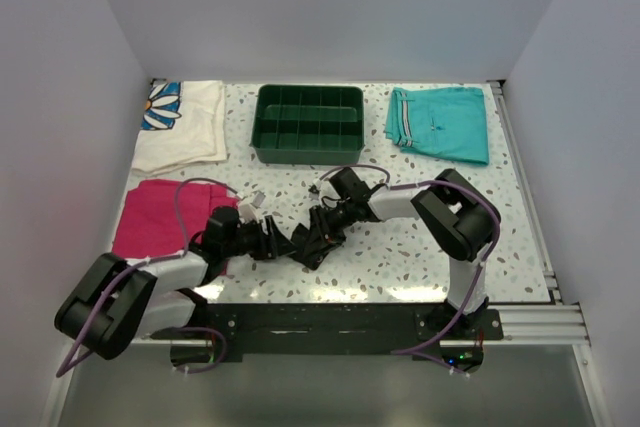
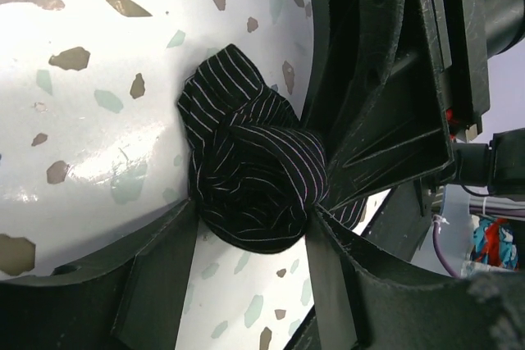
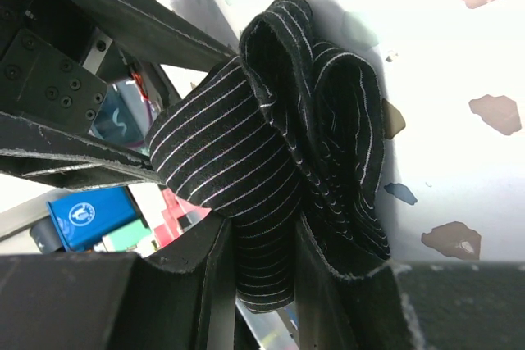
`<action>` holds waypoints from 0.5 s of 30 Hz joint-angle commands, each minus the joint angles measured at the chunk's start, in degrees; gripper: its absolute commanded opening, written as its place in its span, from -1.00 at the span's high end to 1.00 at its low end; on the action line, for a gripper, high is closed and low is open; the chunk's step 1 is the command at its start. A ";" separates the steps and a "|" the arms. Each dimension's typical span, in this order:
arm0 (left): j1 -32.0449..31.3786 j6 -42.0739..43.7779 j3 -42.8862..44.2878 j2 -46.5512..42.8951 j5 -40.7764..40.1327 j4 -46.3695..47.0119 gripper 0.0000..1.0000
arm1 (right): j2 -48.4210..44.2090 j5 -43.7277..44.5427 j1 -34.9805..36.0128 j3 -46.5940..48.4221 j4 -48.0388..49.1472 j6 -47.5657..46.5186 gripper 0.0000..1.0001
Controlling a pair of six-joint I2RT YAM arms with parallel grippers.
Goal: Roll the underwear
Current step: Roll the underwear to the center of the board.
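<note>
The underwear (image 2: pixel 254 178) is a tight bundle of black, finely striped fabric lying on the speckled table. In the top view the underwear (image 1: pixel 301 244) is a dark lump between the two grippers near the table's middle front. My left gripper (image 2: pixel 254 220) is spread open, and its fingertips (image 2: pixel 187 223) flank the roll's near end, with bare table showing between the fingers behind the tips. My right gripper (image 3: pixel 264 239) is shut on a striped fold of the underwear (image 3: pixel 246 161), which hangs down between its fingers. The rest of the cloth bunches beside it.
A green compartment tray (image 1: pixel 262 152) stands at the back centre. Teal shorts (image 1: pixel 440 122) lie back right. A white floral cloth (image 1: pixel 185 125) lies back left, and a magenta folded cloth (image 1: pixel 155 217) lies under the left arm's cable. The right gripper's body (image 2: pixel 385 79) crowds the left wrist view.
</note>
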 commanded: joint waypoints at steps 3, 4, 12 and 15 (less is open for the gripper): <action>0.05 -0.35 -1.33 3.93 -1.08 6.04 -0.07 | 2.16 8.44 -0.38 -1.30 -5.47 -3.17 0.70; 0.05 -0.35 -1.24 3.76 -2.48 5.69 -0.01 | 2.16 8.44 -0.38 -1.30 -5.82 -3.61 0.69; 0.14 1.41 2.45 2.17 -7.77 -1.08 0.44 | 2.16 10.28 -0.21 -1.48 -9.87 -8.27 0.65; 0.14 1.50 3.59 3.84 -7.24 -0.46 0.59 | 2.68 10.20 -0.12 -1.30 -11.18 -9.94 0.63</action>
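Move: The underwear bundle's middle lies about 5 cm to the right of the left hand, level with it in reach and height, its left end already between the open fingers. The pink cloth is some 28 cm to that hand's left and 4 cm farther out; the green box is roughly 33 cm ahead and 5 cm right. The right hand already grips the underwear, whose middle lies about 2 cm back and 1 cm left of it, 1 cm lower. Creeping forward about 1 cm, the left fingers close to pinch the underwear's left end; the right keeps gripping. ##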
